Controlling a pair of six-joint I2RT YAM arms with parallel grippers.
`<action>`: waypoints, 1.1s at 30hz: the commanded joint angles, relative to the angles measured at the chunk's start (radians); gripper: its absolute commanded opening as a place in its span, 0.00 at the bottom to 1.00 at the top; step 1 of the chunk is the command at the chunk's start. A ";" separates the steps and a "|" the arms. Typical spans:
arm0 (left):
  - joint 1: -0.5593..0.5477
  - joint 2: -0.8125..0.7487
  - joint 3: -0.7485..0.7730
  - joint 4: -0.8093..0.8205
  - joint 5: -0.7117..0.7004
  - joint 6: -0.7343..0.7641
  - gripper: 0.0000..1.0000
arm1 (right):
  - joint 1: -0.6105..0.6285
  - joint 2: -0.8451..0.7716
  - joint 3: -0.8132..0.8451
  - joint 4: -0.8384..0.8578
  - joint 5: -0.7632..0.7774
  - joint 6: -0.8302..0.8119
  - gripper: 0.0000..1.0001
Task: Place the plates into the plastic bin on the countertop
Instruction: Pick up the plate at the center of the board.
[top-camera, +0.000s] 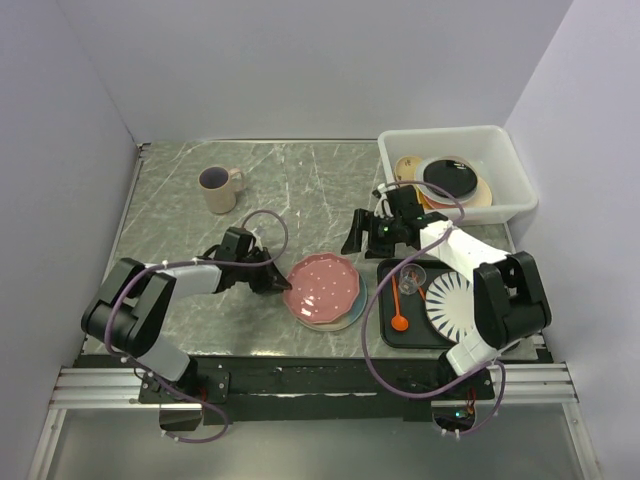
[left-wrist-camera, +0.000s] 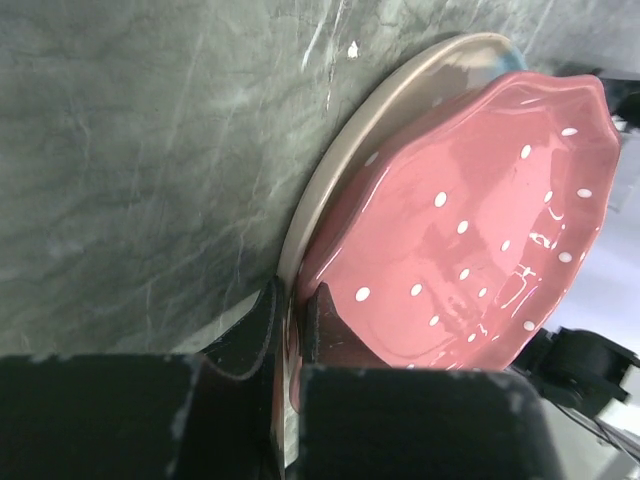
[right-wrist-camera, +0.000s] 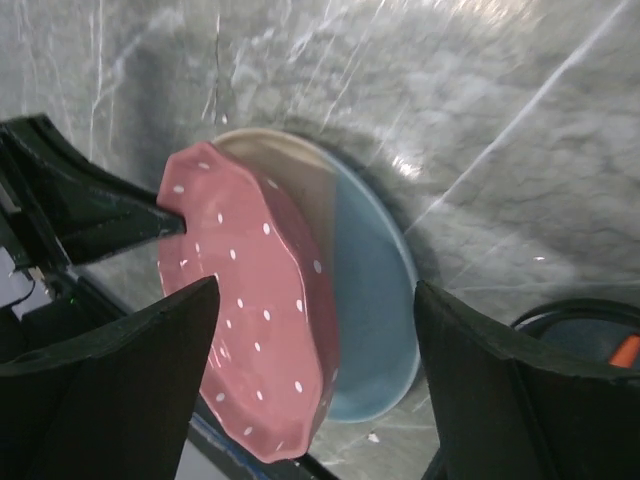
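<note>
The pink dotted plate tops a short stack on the countertop, over a cream and light blue plate. My left gripper is shut on the pink plate's left rim and tilts that edge up off the cream plate. My right gripper is open and empty above the countertop, looking down on the tilted pink plate and the blue plate. The plastic bin at the back right holds a black speckled plate on cream ones.
A black tray at the front right carries a white striped plate, an orange spoon and a glass. A cream mug stands at the back left. Walls close in three sides.
</note>
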 joint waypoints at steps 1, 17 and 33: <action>0.063 0.068 -0.046 0.006 -0.103 0.002 0.01 | 0.007 0.019 0.009 -0.016 -0.070 -0.034 0.81; 0.098 0.069 -0.046 0.014 -0.089 0.028 0.01 | 0.019 0.088 -0.023 0.034 -0.278 -0.018 0.58; 0.098 0.062 -0.043 0.026 -0.077 0.037 0.01 | 0.038 0.140 0.006 0.041 -0.340 -0.032 0.00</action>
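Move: Some 7 cm back, 8 cm left and 5 cm below the right hand lies the middle of the tilted pink polka-dot plate. A blue-and-beige plate sits right under it, about 8 cm back, 7 cm left and 8 cm below. The clear cup stands roughly 4 cm back and 10 cm right, the orange spoon 9 cm back and 8 cm right, both some 9 cm down. From the left hand, already on its left rim, the pink plate's middle is 7 cm to the right, level fore and aft, slightly higher. Coming back about 4 cm, left 3 cm and down over 3 cm, with the sharpest sinking at the end, the right hand reaches the pink plate's raised right rim, turning some 10 degrees counter-clockwise and tipping down. Its fingers close from wide open and pinch that rim. The left hand keeps its grip on the left rim, easing about a centimetre forward and left. ##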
